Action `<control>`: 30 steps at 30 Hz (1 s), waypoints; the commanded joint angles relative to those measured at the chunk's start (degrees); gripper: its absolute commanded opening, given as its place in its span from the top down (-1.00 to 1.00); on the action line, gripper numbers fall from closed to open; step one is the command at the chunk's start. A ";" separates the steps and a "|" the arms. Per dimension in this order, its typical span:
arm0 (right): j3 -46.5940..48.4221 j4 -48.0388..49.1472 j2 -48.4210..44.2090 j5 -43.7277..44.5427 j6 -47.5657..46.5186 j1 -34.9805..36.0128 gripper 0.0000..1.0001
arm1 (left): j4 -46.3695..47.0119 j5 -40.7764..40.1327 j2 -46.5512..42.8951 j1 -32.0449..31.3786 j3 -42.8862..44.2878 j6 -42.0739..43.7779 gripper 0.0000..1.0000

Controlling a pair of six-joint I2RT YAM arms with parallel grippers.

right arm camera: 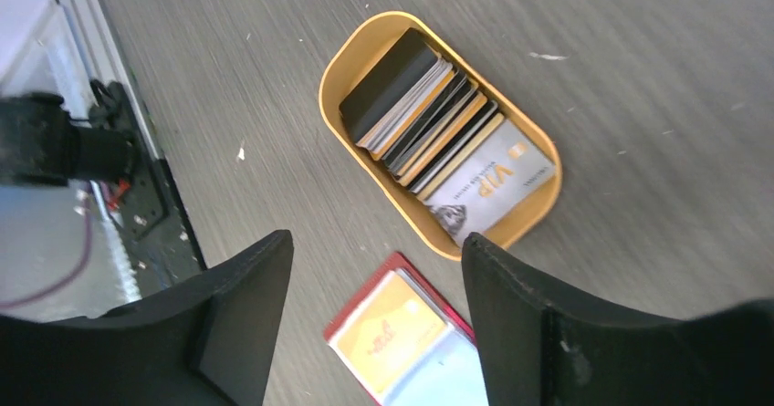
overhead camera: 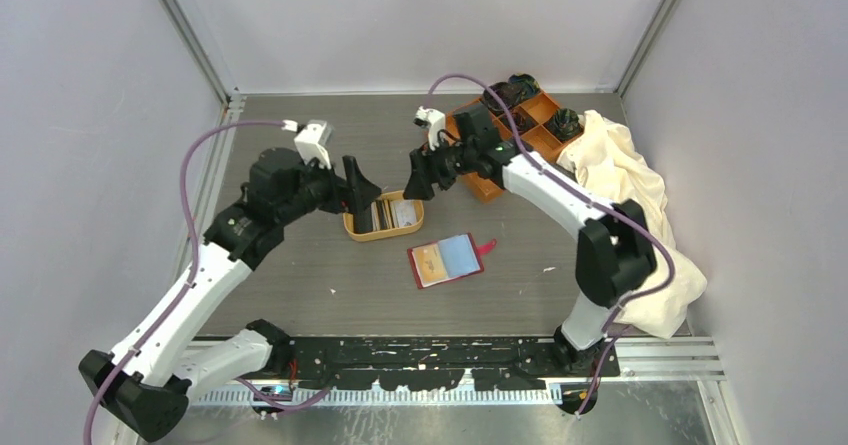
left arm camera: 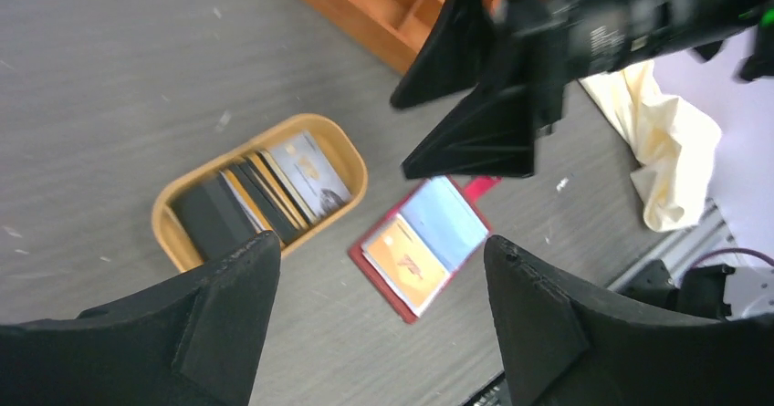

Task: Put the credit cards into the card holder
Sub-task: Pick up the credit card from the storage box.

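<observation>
A stack of credit cards [overhead camera: 383,215] stands on edge in an oval tan dish [overhead camera: 350,231], black, white and gold ones, also shown in the left wrist view [left arm camera: 260,192] and the right wrist view [right arm camera: 438,119]. The red card holder [overhead camera: 446,260] lies open and flat just right of the dish, blue lining up, with an orange card [overhead camera: 431,262] on its left page. My left gripper [overhead camera: 360,190] hangs open above the dish's left end, and my right gripper [overhead camera: 415,180] hangs open above its right end. Nothing is between either pair of fingers; both wrist views look down on the card holder [left arm camera: 424,246] [right arm camera: 402,342].
An orange compartment tray [overhead camera: 520,125] sits at the back right behind the right arm. A crumpled cream cloth [overhead camera: 630,195] lies along the right side. The black mounting rail [overhead camera: 450,350] runs along the near edge.
</observation>
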 commanded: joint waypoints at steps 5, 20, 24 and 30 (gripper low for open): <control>9.29 2.95 12.17 1.18 18.58 3.39 -0.20 | -10.22 -9.16 5.19 3.21 4.84 15.08 -0.66; 20.91 -5.93 28.96 11.93 21.74 7.16 -0.04 | -12.31 -17.71 6.23 3.38 1.05 19.63 -0.60; 20.85 -6.47 29.20 14.50 21.19 7.68 -0.03 | -12.40 -17.32 6.23 3.42 0.99 19.63 -0.60; 20.33 -4.29 31.61 9.67 24.84 8.15 -0.03 | -12.46 -17.32 6.70 3.43 0.90 19.69 -0.57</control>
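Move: The middle cards standing in the storage box are about 7 cm to the right hand's left, 1 cm ahead and some 16 cm below. The black card at the box's left end stands about 5 cm farther left than they do, the VIP card at its right end about 3 cm nearer the right hand. The open card holder lies 9 cm back, 5 cm right and 18 cm below. From the left hand those middle cards are roughly 7 cm ahead, 4 cm right and 24 cm down. The right hand drops some 14 cm and travels about 7 cm left to the middle cards in the storage box, the wrist rolling some 30 degrees and the fingers narrowing to about half open, then stops with the tips around those cards, any touch not visible. The empty left hand clears the way: a brief rise, then down about 8 cm net and 8 cm left, fingers wide open, its left side rolling up some 30 degrees before it holds still left of the box. ##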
